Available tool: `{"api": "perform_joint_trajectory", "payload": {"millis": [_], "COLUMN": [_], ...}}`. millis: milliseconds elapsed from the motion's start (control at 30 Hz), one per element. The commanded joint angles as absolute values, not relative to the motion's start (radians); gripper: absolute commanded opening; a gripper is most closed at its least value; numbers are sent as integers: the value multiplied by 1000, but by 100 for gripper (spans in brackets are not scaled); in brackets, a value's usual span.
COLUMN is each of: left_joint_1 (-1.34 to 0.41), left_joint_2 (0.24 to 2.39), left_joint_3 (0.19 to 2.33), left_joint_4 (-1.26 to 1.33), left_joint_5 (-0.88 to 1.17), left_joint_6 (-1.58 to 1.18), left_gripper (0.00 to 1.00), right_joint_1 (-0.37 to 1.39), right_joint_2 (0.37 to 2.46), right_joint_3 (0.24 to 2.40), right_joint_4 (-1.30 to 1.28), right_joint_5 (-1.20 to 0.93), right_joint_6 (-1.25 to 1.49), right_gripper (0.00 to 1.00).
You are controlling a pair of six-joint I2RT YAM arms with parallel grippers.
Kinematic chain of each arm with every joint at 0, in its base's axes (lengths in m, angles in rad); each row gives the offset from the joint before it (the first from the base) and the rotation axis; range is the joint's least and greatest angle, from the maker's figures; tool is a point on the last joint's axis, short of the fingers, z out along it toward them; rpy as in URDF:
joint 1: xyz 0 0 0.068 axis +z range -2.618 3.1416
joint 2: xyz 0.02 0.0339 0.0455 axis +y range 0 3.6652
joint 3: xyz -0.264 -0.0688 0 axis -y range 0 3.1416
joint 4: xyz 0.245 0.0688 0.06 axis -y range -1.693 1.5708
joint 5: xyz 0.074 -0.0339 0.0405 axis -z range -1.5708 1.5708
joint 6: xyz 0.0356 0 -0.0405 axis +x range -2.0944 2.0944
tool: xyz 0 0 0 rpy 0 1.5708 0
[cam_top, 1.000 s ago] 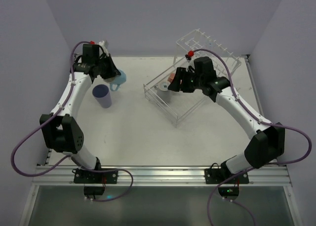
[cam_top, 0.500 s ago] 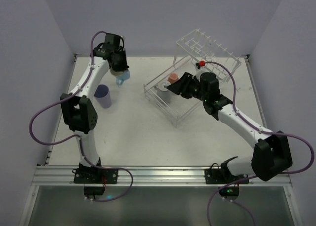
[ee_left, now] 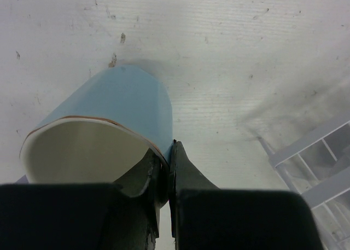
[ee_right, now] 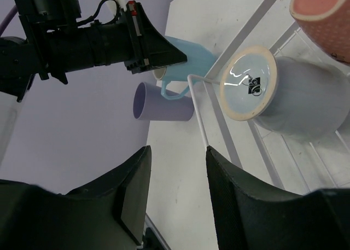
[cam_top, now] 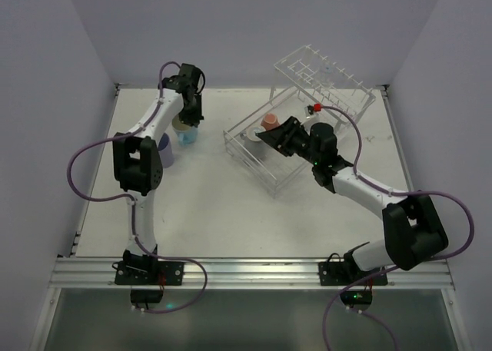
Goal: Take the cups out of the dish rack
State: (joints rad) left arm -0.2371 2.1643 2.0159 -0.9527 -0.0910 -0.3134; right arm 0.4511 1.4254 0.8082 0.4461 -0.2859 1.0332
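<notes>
My left gripper (cam_top: 187, 122) is shut on the rim of the light blue cup (cam_top: 187, 135), one finger inside its cream interior (ee_left: 82, 151) and one outside, low over the table at the far left. The lavender cup (cam_top: 161, 148) stands beside it, partly behind the left arm. In the clear dish rack (cam_top: 283, 174), the salmon-pink cup (cam_top: 270, 122) and the grey-blue cup (ee_right: 306, 110), base toward me, lie in the basket's left corner. My right gripper (ee_right: 178, 151) hovers open above that corner with nothing between its fingers.
The rack's raised tilted tier (cam_top: 327, 74) stands at the back right. A rack corner (ee_left: 320, 162) shows at the right of the left wrist view. Walls close in the table on the left, back and right.
The left arm has swung round its elbow with the blue cup still gripped, ending slightly nearer. The right gripper has drawn toward the rack's left corner and its jaws have narrowed.
</notes>
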Motion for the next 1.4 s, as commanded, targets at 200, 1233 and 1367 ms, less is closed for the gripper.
{"api": "perform_joint_trajectory", "payload": {"millis": [200,1233,1367], "left_joint_1": [-244,-245,-245], "left_joint_2": [2200,2151,2146], "left_joint_3": [2118,2065,2056], "left_joint_4": [-963,-913,-910], "left_joint_5": [-141,-103,-95], "left_joint_6": [-268,-287,-287], "left_gripper": [0,35,35], "right_joint_1": [448,448,437], "right_joint_2": [1445,1609,1628], "right_joint_3": [798,871,885], "right_joint_4": [502,577,584], "right_joint_5": [-201,-175,-181], "right_joint_6": [1065,1042,1049], "right_gripper": [49,47,45]}}
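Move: The left fingers hold the blue cup by its rim just above the table, the cup's middle about 4 cm to their left and 4 lower. The purple cup stands some 9 cm back and 12 left of that hand; the rack's left corner is about 4 back and 9 right. From the right hand, the grey cup lies about 6 cm ahead, 2 left and 12 lower, with the red cup around 12 ahead, 3 right, equally low. Sink the left gripper about 2 cm to set the blue cup down on the table, then open the fingers to roughly a third so they let go of the rim, and start easing up. Meanwhile bring the half-open right gripper down some 6 cm and forward about 4 towards the grey cup in the rack, tipping slightly down and turning a little clockwise, then raise it 1 to 2 cm while still going forward. ##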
